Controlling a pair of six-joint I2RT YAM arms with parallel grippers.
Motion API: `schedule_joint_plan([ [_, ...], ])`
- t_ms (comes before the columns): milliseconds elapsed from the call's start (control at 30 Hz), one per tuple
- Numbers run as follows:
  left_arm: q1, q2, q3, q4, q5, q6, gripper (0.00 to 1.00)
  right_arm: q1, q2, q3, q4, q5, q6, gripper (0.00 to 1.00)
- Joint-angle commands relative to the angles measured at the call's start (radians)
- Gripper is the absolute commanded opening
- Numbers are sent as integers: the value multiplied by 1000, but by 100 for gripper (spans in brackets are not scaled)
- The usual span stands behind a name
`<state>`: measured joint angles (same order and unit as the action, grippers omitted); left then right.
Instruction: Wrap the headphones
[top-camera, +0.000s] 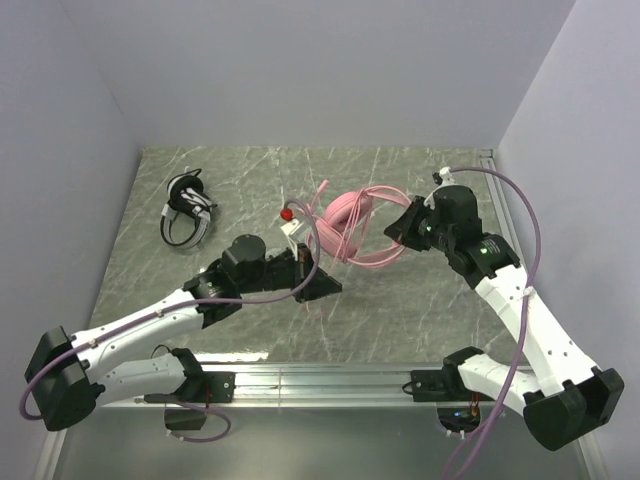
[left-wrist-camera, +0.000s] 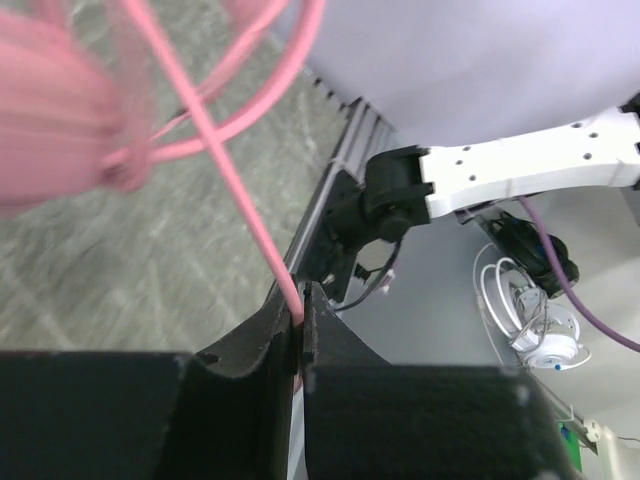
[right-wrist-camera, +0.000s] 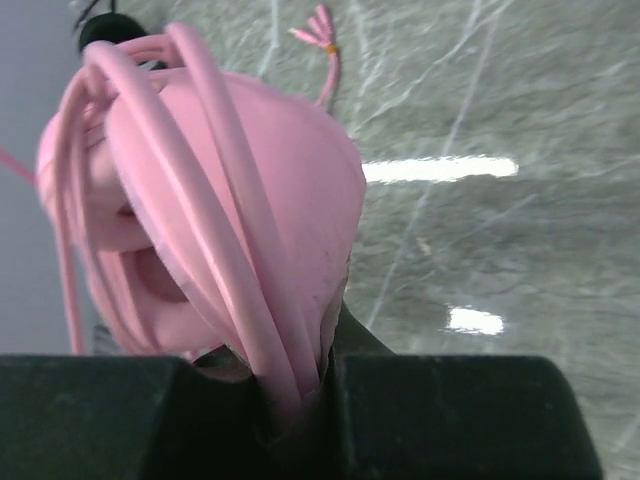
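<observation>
The pink headphones (top-camera: 352, 228) hang just above the middle of the table, with pink cable loops wound over them. My right gripper (top-camera: 398, 232) is shut on their band and the loops, which the right wrist view shows as pink headphones (right-wrist-camera: 250, 190) filling the space above the gripper (right-wrist-camera: 330, 350). A frayed cable end (right-wrist-camera: 322, 30) lies on the table beyond. My left gripper (top-camera: 325, 282) is shut on the pink cable (left-wrist-camera: 220, 170), pinched at the gripper's (left-wrist-camera: 302, 300) tips and running taut up to the blurred earcup (left-wrist-camera: 50, 130). The black-and-white headphones (top-camera: 188, 210) lie at the far left.
A small white piece with a red tip (top-camera: 288, 218) sits on my left arm. An aluminium rail (top-camera: 320, 380) runs along the near edge. Grey walls close in the table on three sides. A white cable coil (left-wrist-camera: 530, 320) lies beyond the table's near edge.
</observation>
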<state>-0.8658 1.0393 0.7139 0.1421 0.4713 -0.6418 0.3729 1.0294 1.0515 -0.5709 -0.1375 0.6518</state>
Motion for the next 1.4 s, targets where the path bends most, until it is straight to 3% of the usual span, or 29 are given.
schedule_joint_plan([
  [0, -82, 25, -14, 151, 4, -42, 10, -43, -48, 10, 290, -48, 147, 0],
  [367, -165, 146, -66, 382, -23, -102, 17, -43, -94, -15, 321, -33, 163, 0],
  [600, -179, 228, -114, 591, 105, -127, 19, -46, -120, 11, 318, -51, 180, 0],
  [900, -197, 283, -215, 867, 133, -154, 25, -52, -167, 74, 287, -82, 198, 0],
  [1367, -271, 450, -202, 1020, 167, -127, 33, -55, -196, 166, 230, -106, 212, 0],
])
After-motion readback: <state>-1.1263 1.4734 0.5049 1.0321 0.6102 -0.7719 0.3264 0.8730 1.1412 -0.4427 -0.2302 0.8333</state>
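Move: From the left gripper, with the pink cord running between its fingertips, the wrapped pink headphones hang about 15 cm ahead, 5 cm to the right and 4 cm lower. The near table rail crosses roughly 13 cm behind it, straight back and some 24 cm below. The right gripper holds the headband; the headphones' middle lies about 4 cm ahead of it, 7 cm left and 5 cm lower. Draw the left gripper back and to the right, about 12 cm in all, away from the headphones towards the near rail, sinking some 5 cm and swinging clockwise about 20 degrees while its fingers ease open around the cord. Meanwhile keep the headband gripped in the right hand and raise it about 12 cm, rolling and tilting the fingertips upward. ##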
